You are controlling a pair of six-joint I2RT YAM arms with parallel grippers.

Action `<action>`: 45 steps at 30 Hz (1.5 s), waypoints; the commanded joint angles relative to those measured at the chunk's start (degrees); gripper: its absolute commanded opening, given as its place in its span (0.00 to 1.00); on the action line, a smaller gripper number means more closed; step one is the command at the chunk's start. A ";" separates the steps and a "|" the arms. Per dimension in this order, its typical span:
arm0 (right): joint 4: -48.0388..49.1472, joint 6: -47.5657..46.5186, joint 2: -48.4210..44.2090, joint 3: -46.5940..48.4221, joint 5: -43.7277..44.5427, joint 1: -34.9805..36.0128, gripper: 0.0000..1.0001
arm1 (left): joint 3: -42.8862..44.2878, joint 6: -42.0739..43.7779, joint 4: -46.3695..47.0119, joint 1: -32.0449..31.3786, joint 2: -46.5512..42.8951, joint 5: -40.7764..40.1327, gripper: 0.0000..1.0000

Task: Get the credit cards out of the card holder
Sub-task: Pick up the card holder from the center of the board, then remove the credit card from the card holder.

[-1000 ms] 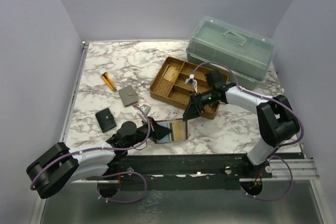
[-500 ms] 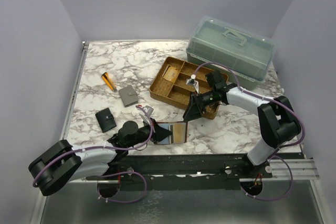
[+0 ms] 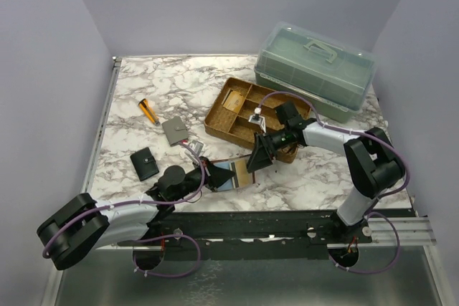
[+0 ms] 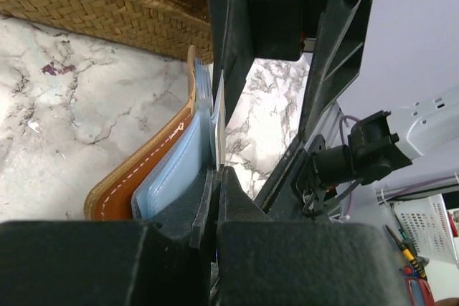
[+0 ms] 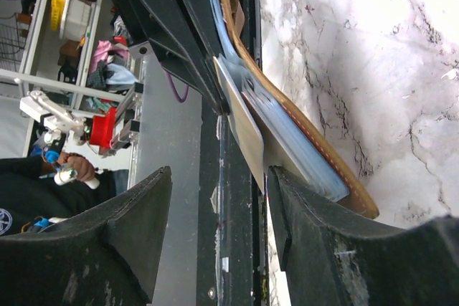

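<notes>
The card holder (image 3: 233,175) stands open near the table's front edge, brown leather outside and light blue inside. My left gripper (image 3: 210,178) is shut on a thin card in it; in the left wrist view the jaws (image 4: 217,175) pinch the card beside the blue pocket (image 4: 168,170). A tan credit card (image 5: 244,123) sticks out of the card holder (image 5: 326,163), and its corner reaches between the fingers of my open right gripper (image 5: 222,209). From above, the right gripper (image 3: 256,157) sits at the holder's right edge. A flat tan object (image 3: 231,101) lies in the woven tray.
A woven tray (image 3: 219,125) with compartments sits behind the right gripper, and a clear green lidded box (image 3: 315,69) stands at the back right. A grey wallet (image 3: 174,131), a black wallet (image 3: 145,163) and an orange pen (image 3: 149,111) lie on the left.
My right gripper has moved only slightly left, at the card holder's right side. The left gripper has stayed shut on the card in the holder, which shifted slightly.
</notes>
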 commanded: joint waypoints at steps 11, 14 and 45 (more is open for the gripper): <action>4.33 4.15 0.90 -0.80 0.34 0.47 0.61 | -0.39 -2.62 9.23 0.01 -0.56 -1.83 0.00; 6.39 6.29 0.79 -1.37 -2.50 0.47 0.59 | 0.04 -3.23 11.75 0.05 1.18 -1.03 0.00; 12.25 12.35 -0.35 -2.52 -6.26 0.19 0.00 | 3.21 -16.59 22.78 -0.04 12.61 3.83 0.32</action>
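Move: The card in its clear sleeve runs between my two hands: its middle is about 3 cm to the left of my right hand, 1 cm back and 1 cm below, and its near edge stands between those open fingers. My left hand keeps the other end pinched, the card's middle some 4 cm to its right and 1 cm ahead. The brown card holder lies 6 cm left of my right hand, 2 cm back, 3 cm lower; the wicker tray's middle is some 15 cm ahead of it, 2 cm right, 8 cm down. I pass the card from hand to hand. My left hand, still pinching the card, rises about 4 cm and eases 2 cm right towards my right hand, turning some 15 degrees with its fingertips coming up. My right hand stays nearly in place, dips a centimetre and comes back up, then shuts on the sleeved card's edge and pinches it; only after that do my left fingers open and let go. ##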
